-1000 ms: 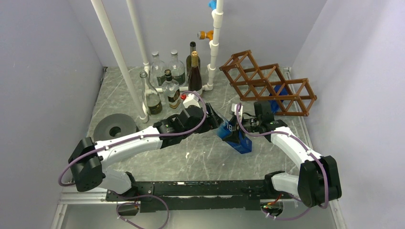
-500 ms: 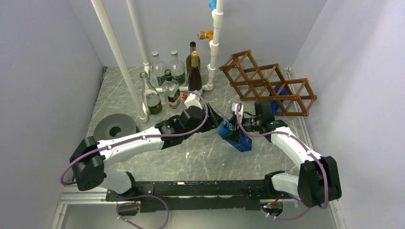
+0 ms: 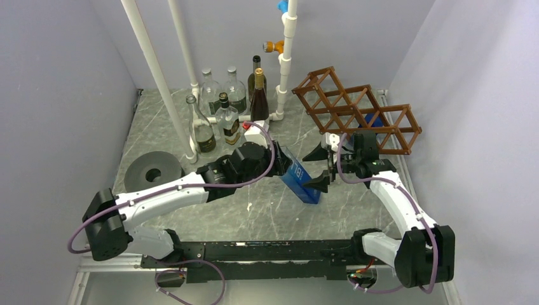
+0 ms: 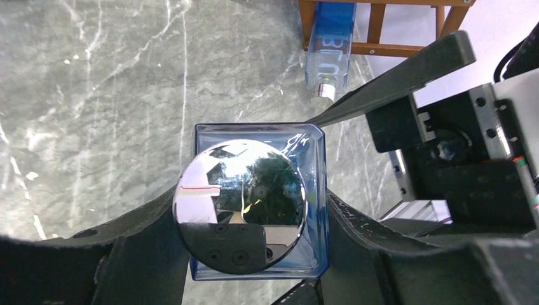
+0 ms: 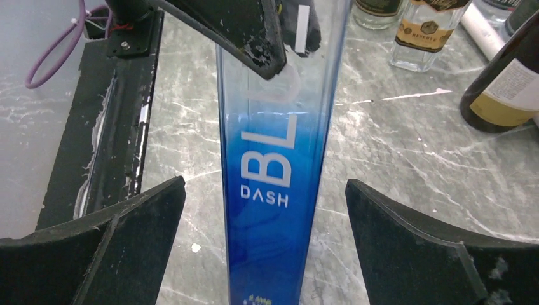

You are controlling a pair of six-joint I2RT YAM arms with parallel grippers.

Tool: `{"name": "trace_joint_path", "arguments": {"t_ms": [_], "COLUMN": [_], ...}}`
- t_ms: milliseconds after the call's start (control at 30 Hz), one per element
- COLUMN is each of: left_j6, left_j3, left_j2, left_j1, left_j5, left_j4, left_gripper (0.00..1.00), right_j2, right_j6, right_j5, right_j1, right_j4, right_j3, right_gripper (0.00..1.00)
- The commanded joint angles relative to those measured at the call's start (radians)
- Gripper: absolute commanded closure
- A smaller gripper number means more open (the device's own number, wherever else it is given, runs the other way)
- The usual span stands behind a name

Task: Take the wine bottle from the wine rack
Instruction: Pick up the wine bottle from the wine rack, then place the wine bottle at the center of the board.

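The wine bottle [image 3: 301, 181] is a square blue glass bottle with white lettering [image 5: 273, 210] and a chrome cap [image 4: 240, 203]. My left gripper [image 3: 285, 165] is shut on its cap end, one finger [image 4: 356, 235] on each side, and holds it slanted over the table. My right gripper [image 3: 318, 168] stands wide open around the bottle's lower part, and its fingers [image 5: 127, 241] are well clear of the glass. The brown wooden wine rack [image 3: 343, 108] lies at the back right. A second blue bottle [image 4: 330, 44] lies in it.
Several glass bottles [image 3: 229, 101] stand at the back left between slanted white pipes [image 3: 156, 76] and an upright pipe [image 3: 287, 57]. A grey disc [image 3: 152, 170] lies at the left. The grey walls are close on both sides.
My left gripper closed on the bottle's cap end. My right gripper let go, opened wide and drew back toward the rack. The bottle shifted a little left with the left arm.
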Motion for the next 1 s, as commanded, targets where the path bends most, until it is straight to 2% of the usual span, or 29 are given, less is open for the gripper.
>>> {"name": "trace_joint_path", "arguments": {"t_ms": [0,233,400,633,800,967], "left_j6": [0.13,0.351,0.514,0.707,0.741,0.787], "left_j3": [0.023,0.047,0.103,0.122,0.135,0.181], "left_j2": [-0.11,-0.183,-0.209,-0.262,-0.278,-0.263], "left_j1": [-0.003,0.008,0.023,0.109,0.227,0.302], "left_j5": [-0.038,-0.08,-0.087,0.088,0.223,0.248], "left_j4": [0.119,0.078,-0.033,-0.041,-0.058,-0.103], "left_gripper": [1.0,1.0,1.0,1.0,1.0,1.0], "right_j2": [-0.038,-0.046,-0.045,-0.043,-0.044,-0.045], "right_j6": [-0.118,-0.153,-0.153,-0.154,-0.158,-0.16], "right_j5": [-0.133,-0.134,-0.128,-0.12,-0.117,-0.112], "right_j1": [-0.041,-0.066,-0.073,-0.08,-0.081,-0.082], "right_j4": [-0.104,-0.135,-0.127,-0.119,-0.119,-0.117], "right_j3": [0.053,0.057,0.049,0.04,0.038,0.034], "right_gripper": [0.0,0.0,0.0,0.0,0.0,0.0]}}
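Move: The left gripper already holds the blue bottle by its neck end, leaning with its base down to the right and back. The brown wine bottle, marking the group it heads for, stands about 25 cm ahead, 7 cm left and 7 cm below. The black-capped bottle is roughly 21 cm ahead, 18 cm left and 10 cm below; the green wine bottle is about 5 cm beyond the brown one. From the open right hand, the brown one lies about 26 cm ahead, 15 cm left and 3 cm below. Keep the left fingers shut on the blue bottle's neck end and carry it about 11 cm left towards the standing bottles, rising slightly throughout and easing forward only late on. Meanwhile turn the wrist some 35 degrees, left side up and fingertips up, to swing the bottle upright. Leave the right gripper open and let it settle a centimetre or so to the right. ##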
